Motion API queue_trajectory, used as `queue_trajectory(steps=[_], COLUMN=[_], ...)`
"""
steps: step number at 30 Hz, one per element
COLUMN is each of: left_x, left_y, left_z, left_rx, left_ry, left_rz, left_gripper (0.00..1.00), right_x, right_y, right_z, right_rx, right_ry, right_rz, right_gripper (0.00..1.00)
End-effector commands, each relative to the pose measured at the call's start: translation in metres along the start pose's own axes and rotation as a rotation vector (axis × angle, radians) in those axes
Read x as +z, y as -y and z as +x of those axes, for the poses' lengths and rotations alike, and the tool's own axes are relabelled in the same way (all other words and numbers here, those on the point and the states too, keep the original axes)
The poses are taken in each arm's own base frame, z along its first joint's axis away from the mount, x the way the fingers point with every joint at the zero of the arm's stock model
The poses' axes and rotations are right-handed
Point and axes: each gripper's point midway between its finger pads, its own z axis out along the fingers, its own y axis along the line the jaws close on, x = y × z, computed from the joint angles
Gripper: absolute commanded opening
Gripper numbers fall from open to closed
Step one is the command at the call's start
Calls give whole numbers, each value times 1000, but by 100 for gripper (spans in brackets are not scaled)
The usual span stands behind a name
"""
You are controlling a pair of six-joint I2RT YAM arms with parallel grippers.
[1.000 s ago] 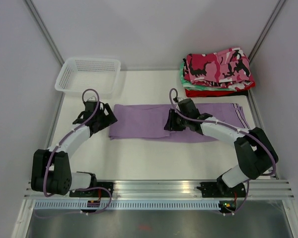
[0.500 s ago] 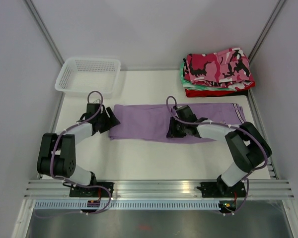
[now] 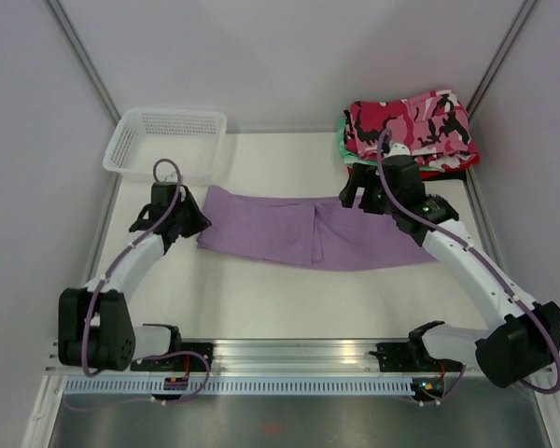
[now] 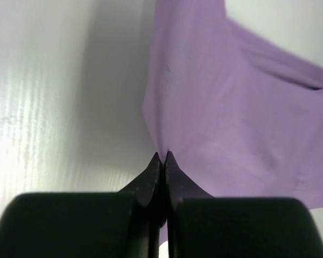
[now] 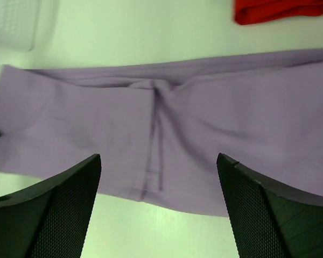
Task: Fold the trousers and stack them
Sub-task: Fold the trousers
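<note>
The lilac trousers (image 3: pixel 299 233) lie lengthwise across the middle of the table, creased at their centre. My left gripper (image 3: pixel 190 222) is shut on their left end; in the left wrist view its fingertips (image 4: pixel 162 157) pinch the edge of the lilac trousers (image 4: pixel 242 123). My right gripper (image 3: pixel 355 197) hangs open above the trousers' far edge, nothing between its fingers. In the right wrist view the right gripper (image 5: pixel 158 159) looks down on the lilac trousers (image 5: pixel 215 113). The camouflage trousers (image 3: pixel 413 121) sit folded on top of the pile at the back right.
Under the camouflage pair lie a green-and-white garment (image 3: pixel 345 147) and a red garment (image 3: pixel 448 170). The red garment (image 5: pixel 280 9) also shows in the right wrist view. A white mesh basket (image 3: pixel 164 140) stands at the back left. Frame posts run along both sides.
My left gripper has shut on the trousers' left end. My right gripper has let go of the trousers' middle, opened, and risen back toward the pile. The cloth now lies slightly skewed.
</note>
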Motion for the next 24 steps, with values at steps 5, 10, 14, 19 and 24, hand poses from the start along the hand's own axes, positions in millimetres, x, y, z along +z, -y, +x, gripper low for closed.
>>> queue_trajectory(steps=[5, 10, 14, 19, 24], left_x=[-125, -169, -199, -193, -122], left_y=[25, 41, 59, 102, 190], left_z=[-116, -154, -173, -176, -109], left_rx=[173, 272, 298, 305, 404], left_ry=[382, 460, 511, 516, 388], left_rz=[-116, -136, -109, -154, -147], left_gripper=[2, 2, 2, 2, 2], right_x=[-13, -15, -8, 13, 18], right_y=[104, 124, 125, 126, 137], right_z=[24, 30, 41, 54, 57], right_rx=[169, 180, 217, 259, 272], right_ry=[-51, -52, -64, -80, -51], right_rz=[232, 265, 236, 202, 235], right_gripper=[95, 96, 96, 96, 97])
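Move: The left hand already grips the left end of the folded trousers, 7 cm above the table. Their waist end lies about 56 cm to its right and level fore-and-aft, with the loose flap edge 26 cm right and 2 cm back. The basket is 20 cm ahead and 9 cm left. From the empty right hand, 21 cm up, the waist end is some 25 cm right and the garment stack 20 cm ahead, 18 cm right. The left hand hoists the gripped end 25 cm, then swings right; the open right hand goes right, down. ##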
